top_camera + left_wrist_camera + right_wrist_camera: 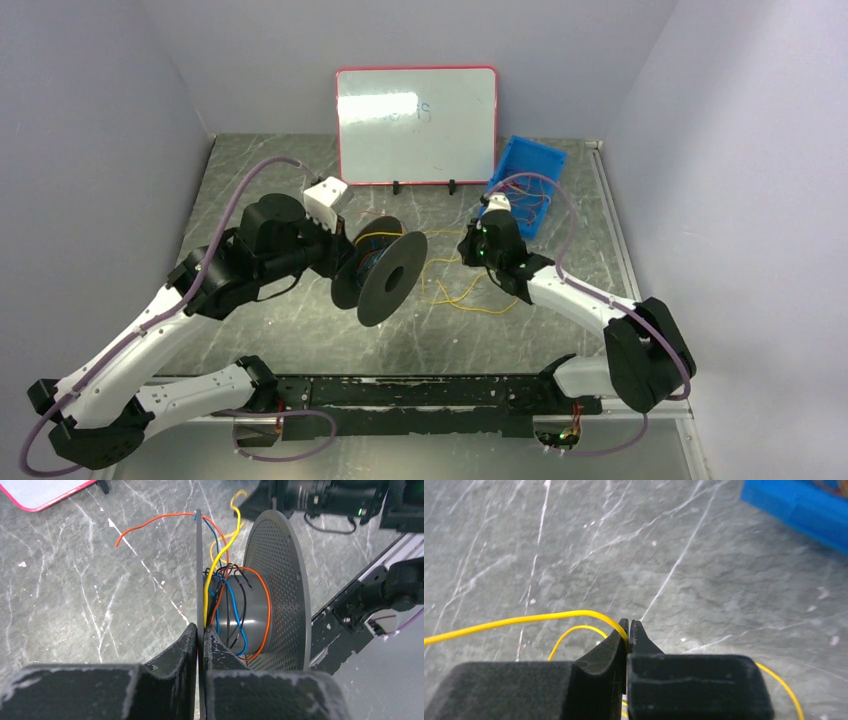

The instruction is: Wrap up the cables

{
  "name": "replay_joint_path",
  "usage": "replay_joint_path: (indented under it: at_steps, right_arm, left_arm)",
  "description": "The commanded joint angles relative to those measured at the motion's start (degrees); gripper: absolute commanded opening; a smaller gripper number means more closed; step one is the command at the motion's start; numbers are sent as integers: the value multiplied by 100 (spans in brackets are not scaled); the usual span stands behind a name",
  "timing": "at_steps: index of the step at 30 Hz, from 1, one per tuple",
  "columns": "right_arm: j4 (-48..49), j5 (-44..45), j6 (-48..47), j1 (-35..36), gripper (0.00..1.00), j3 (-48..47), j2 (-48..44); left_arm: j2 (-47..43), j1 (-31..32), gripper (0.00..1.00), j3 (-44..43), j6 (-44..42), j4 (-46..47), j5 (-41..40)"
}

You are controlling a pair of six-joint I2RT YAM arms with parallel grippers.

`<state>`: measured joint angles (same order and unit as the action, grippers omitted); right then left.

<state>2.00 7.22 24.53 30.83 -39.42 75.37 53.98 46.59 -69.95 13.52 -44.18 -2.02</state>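
A dark grey spool (385, 275) hangs above the table's middle, its axis roughly level. My left gripper (342, 262) (200, 627) is shut on the spool's thin near flange (199, 555). Orange, blue and black cables loop loosely around the core (252, 605), and a yellow cable (220, 560) runs up out of it. A loose orange end (150, 522) trails left over the flange. To the right of the spool, my right gripper (468, 248) (629, 626) is shut on a yellow cable (524, 620). More yellow cable (470, 295) lies in loops on the table.
A red-framed whiteboard (415, 125) stands at the back. A blue bin (525, 170) (804, 505) holding more wires sits at the back right, behind my right gripper. A black rail (420, 390) runs along the near edge between the arm bases.
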Motion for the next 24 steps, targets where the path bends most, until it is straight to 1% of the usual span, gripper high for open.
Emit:
replay_joint_path:
  at_steps: [1,4,6,7,9,13,20,24]
  right_arm:
    - [850,-752,236,44,0,560,-111]
    - [1326,-1025,369,219,0,887,-81]
    - [1631,-1152,470,372,3,1103,-36]
    - [1806,-1234,518,432,5,1197,-23]
    - [2133,-1377,602,561,8,1354,-16]
    - [2796,-1635,732,834,13,1589,40]
    - [3777,-1996,944,1376,22,1811,327]
    - [4229,-2097,1076,1531,28,1967,431]
  left_arm:
    - [-137,-40,7,-260,452,725,-287]
    - [-186,-37,7,-151,672,955,-474]
    - [-192,-41,7,-117,696,1041,-590]
    - [-201,-36,7,-103,902,1076,-655]
    - [-221,-37,7,-69,994,1174,-729]
    - [-262,-40,7,-37,1118,1377,-742]
    - [-291,-38,7,-18,1304,1594,-853]
    - [-316,-36,7,-72,1337,1630,-1010]
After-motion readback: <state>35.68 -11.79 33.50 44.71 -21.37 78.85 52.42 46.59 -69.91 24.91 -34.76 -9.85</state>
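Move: The left hand still grips the near flange of the spool, whose middle lies about 2 cm ahead, 8 cm to its right and 4 cm below it. The right hand still pinches the yellow cable; from it the spool's middle is some 11 cm back, 16 cm left and 14 cm higher. Below the right hand the loose yellow cable lies roughly 3 cm back, 1 cm left and 9 cm down, and the blue tray about 18 cm ahead, 17 cm right and 8 cm down. The right hand sweeps the yellow cable back and left by about 15 cm, in towards the space below the spool, sinking a few centimetres early on while it turns some 25 degrees counter-clockwise with its left side rising, and partway along its fingers start to ease open around the cable. Meanwhile the left hand keeps its hold on the flange and lifts the spool about 5 cm and a little forward, rolling its right side up and turning slightly counter-clockwise. ##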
